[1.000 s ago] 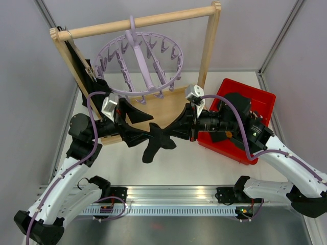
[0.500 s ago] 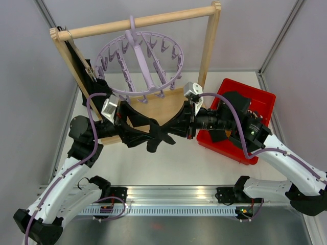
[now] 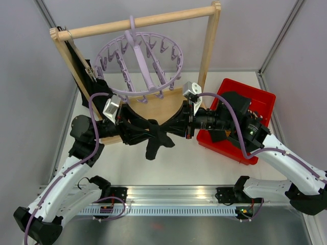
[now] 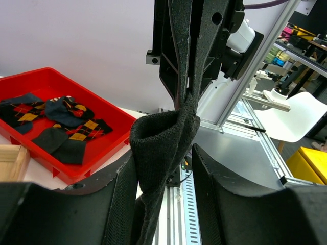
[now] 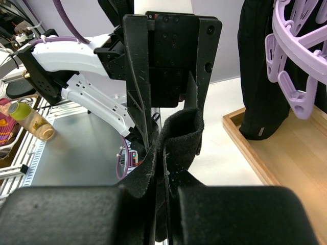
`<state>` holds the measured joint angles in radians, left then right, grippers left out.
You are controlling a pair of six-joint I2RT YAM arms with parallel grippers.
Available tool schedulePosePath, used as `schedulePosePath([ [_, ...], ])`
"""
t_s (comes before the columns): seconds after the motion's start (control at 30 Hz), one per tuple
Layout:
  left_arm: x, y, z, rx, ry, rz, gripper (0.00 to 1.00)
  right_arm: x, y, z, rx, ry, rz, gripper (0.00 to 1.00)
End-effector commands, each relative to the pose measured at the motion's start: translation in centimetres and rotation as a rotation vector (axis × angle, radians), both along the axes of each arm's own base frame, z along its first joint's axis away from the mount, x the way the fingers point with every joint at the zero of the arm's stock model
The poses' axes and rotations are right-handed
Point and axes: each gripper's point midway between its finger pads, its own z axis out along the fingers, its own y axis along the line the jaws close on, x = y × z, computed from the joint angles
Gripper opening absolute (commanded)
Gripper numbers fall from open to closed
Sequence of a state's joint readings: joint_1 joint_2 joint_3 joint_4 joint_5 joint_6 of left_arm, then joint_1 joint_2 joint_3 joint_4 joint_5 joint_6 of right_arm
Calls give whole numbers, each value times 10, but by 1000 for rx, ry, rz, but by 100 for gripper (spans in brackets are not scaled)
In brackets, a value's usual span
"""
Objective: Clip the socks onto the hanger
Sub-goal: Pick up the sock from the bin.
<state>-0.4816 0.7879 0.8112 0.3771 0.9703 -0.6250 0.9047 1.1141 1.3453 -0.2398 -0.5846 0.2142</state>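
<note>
A plain black sock point(image 3: 155, 139) hangs in mid-air between the two grippers, in front of the wooden base. My right gripper point(image 3: 176, 127) is shut on its upper edge, the fabric pinched flat between the jaws point(image 5: 164, 159). My left gripper point(image 4: 163, 166) stands open around the same sock point(image 4: 162, 138). The cloth lies against one finger point(image 4: 125, 194), with a gap to the other. The lilac hanger point(image 3: 140, 64) hangs from the wooden rail behind and above; its clips point(image 5: 299, 66) show in the right wrist view. More socks point(image 4: 66, 115), some argyle, lie in the red tray.
The red tray point(image 3: 265, 99) sits at the right under the right arm. A wooden frame with a rail point(image 3: 138, 21) and base board point(image 3: 163, 109) stands at the back. Black fabric point(image 5: 260, 76) hangs by the hanger's left side.
The left gripper's jaws have narrowed around the black sock. The sock's tail was drawn up, then dropped a little. The right gripper has kept its grip and barely moved.
</note>
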Motion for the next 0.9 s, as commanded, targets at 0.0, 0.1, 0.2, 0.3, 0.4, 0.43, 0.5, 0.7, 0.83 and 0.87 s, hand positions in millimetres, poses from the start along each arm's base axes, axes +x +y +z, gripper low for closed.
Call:
schedulePosePath([
  [0.0, -5, -1, 6, -23, -22, -21, 50, -2, -1, 30, 73, -49, -9, 0],
  [0.1, -5, -2, 6, -25, -20, -22, 48, 0, 0, 28, 71, -47, -10, 0],
  [0.2, -5, -3, 8, -28, -22, -24, 45, 1, 1, 28, 71, -45, -15, 0],
  [0.3, -4, -4, 7, -26, -14, -21, 39, 2, 2, 27, 71, -46, -23, 0],
  [0.4, -5, -5, 9, -31, -17, -25, 33, 3, 2, 26, 66, -45, -32, 0],
  [0.43, -6, -5, 9, -32, -20, -26, 31, 4, 3, 25, 64, -45, -36, 0],
  [0.5, -6, -5, 11, -34, -22, -28, 25, 7, 4, 23, 56, -42, -49, 0],
  [0.7, -2, -5, 12, -22, -4, 5, 3, 20, 6, 11, 16, -35, -126, 2],
  [0.83, -1, -3, 11, -12, -3, 25, 2, 34, 2, 3, -13, -31, -211, 26],
  [0.87, 0, -2, 11, -9, -9, 35, 2, 38, -1, 3, -15, -37, -238, 38],
])
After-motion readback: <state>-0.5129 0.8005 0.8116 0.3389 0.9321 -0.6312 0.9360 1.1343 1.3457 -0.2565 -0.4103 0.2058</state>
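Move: The black sock hangs in my closed right fingers by one side of its cuff, and its near side is already between my left fingers, which are half open. Its middle is about 2 cm to the right of my left hand and 4 cm below, or some 2 cm left of my right hand and 5 cm below. The hanger's centre is roughly 24 cm ahead of my left hand and 3 cm to its left, at about its height; the wooden tray lies under the hanger, on the table. I keep my left hand almost in place, nudging it barely half a centimetre right, and shut its fingers on the sock's cuff from my right hand's opposite side. Only once they are nearly closed do I start opening my right fingers and draw that hand about 2.5 cm forward and 1 cm down, turning it some 10 degrees clockwise. ##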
